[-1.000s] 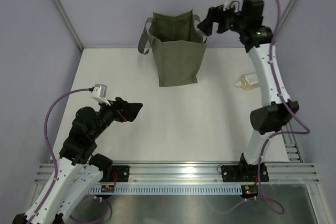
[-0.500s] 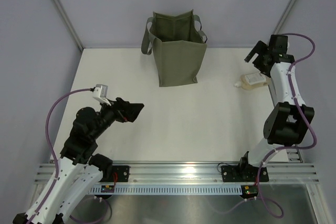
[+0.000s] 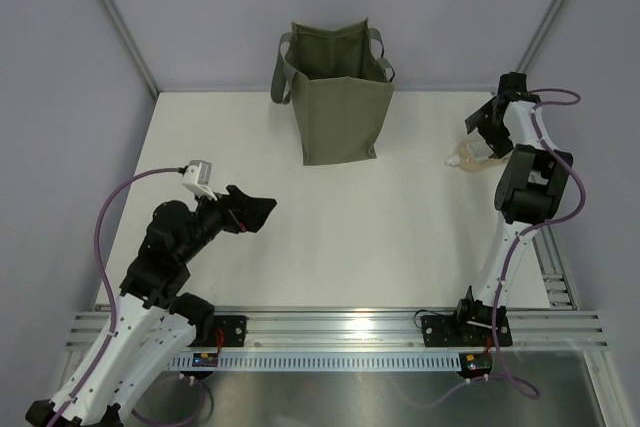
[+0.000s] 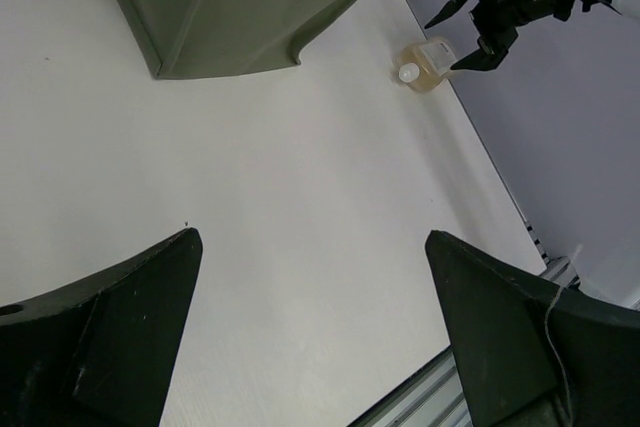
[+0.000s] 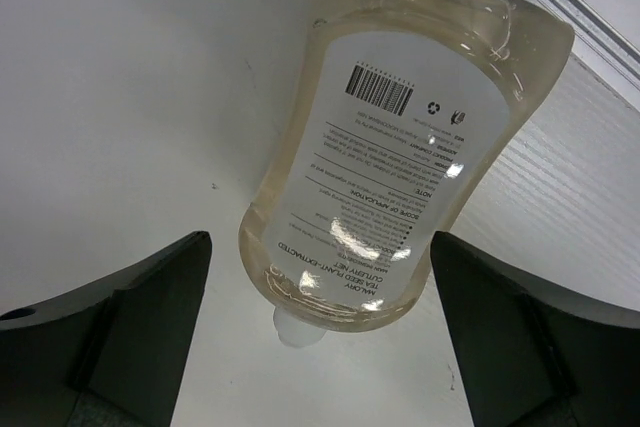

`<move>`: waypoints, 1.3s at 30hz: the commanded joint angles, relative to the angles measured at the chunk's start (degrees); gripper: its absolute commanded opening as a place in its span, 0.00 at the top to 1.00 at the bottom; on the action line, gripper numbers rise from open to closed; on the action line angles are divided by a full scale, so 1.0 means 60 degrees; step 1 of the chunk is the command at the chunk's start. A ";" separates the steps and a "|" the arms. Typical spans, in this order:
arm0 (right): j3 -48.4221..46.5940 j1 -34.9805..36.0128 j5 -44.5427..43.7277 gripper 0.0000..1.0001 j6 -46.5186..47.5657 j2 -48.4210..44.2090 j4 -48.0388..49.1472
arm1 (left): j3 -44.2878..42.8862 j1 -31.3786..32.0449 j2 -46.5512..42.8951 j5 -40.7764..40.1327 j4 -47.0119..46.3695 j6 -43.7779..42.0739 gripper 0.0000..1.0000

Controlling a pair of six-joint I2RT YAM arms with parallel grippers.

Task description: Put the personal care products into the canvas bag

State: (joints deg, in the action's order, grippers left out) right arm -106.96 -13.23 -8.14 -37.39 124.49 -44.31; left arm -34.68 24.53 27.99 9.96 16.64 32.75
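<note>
An amber bottle [image 5: 395, 157] with a white cap [image 5: 295, 329] lies on its side near the table's right edge, label up. It also shows as the amber bottle [image 3: 468, 159] in the top view and the amber bottle [image 4: 426, 55] in the left wrist view. My right gripper [image 5: 320, 238] hangs open just above it, one finger on each side, not touching; it is the right gripper [image 3: 482, 123] in the top view. The olive canvas bag [image 3: 335, 97] stands upright at the back, mouth open. My left gripper [image 3: 256, 212] hovers open and empty over the left of the table. No other personal care products show.
The bag's two loop handles [image 3: 279, 72] hang over its sides. A metal rail [image 3: 340, 329] runs along the near edge, and a grooved strip [image 5: 590, 177] borders the table's right side beside the bottle. Grey walls close in the back and sides.
The right arm swung from beside the bag's right handle down to the right edge, its open gripper now over the amber bottle. The left arm barely moved.
</note>
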 commanded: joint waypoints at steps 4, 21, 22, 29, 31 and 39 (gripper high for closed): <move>-0.0704 -0.0021 -0.0664 0.00 -0.0624 0.0536 -0.0612 | -0.0109 -0.0046 0.0535 -0.0077 -0.0547 -0.0376 0.01; -0.1465 -0.0240 -0.0299 0.00 -0.0786 0.1517 -0.1374 | -0.0124 -0.0046 0.0696 0.0054 -0.0782 -0.0171 0.01; -0.1524 -0.0241 -0.0284 0.01 -0.0786 0.1547 -0.1432 | -0.0182 -0.0046 0.0697 0.0084 -0.0666 -0.0171 0.01; -0.2065 -0.0314 0.0023 0.00 -0.0844 0.1869 -0.1827 | -0.0461 -0.0046 0.0141 -0.0077 -0.0094 0.0107 0.01; -0.2212 -0.0314 0.0213 0.01 -0.0698 0.1957 -0.1959 | -0.0446 -0.0046 -0.0064 -0.0121 -0.0006 0.0180 0.01; -0.2112 -0.0416 0.1252 0.55 0.0353 0.1914 -0.1917 | -0.0490 -0.0046 -0.0358 -0.0268 0.0214 0.0415 0.01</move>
State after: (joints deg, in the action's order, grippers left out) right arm -119.55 -15.38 -5.43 -38.72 136.73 -55.55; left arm -35.42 24.49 26.39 9.17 18.46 34.44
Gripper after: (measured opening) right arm 0.699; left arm 0.984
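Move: The last bottle, amber with a white label, lies flat under the open right gripper, its middle about 5 cm below the hand, some 2 cm to its right and level with it fore and aft; its cap points left and slightly back. The canvas bag stands roughly 45 cm to the right hand's left, about 7 cm farther out, its middle some 8 cm higher. From the idle left hand, the bottle lies about 28 cm ahead, 67 cm right and 22 cm below. The right hand sinks almost straight down about 5 cm over the lying bottle, fingers wide open and straddling its body, slowing as it gets low while the fingers tip some 10 degrees further towards straight down. Only at the bottom does the hand stop and begin to shut, closing by about a quarter until the pads come against the two sides of the bottle's body on its cap-side half, with the grip still forming. ##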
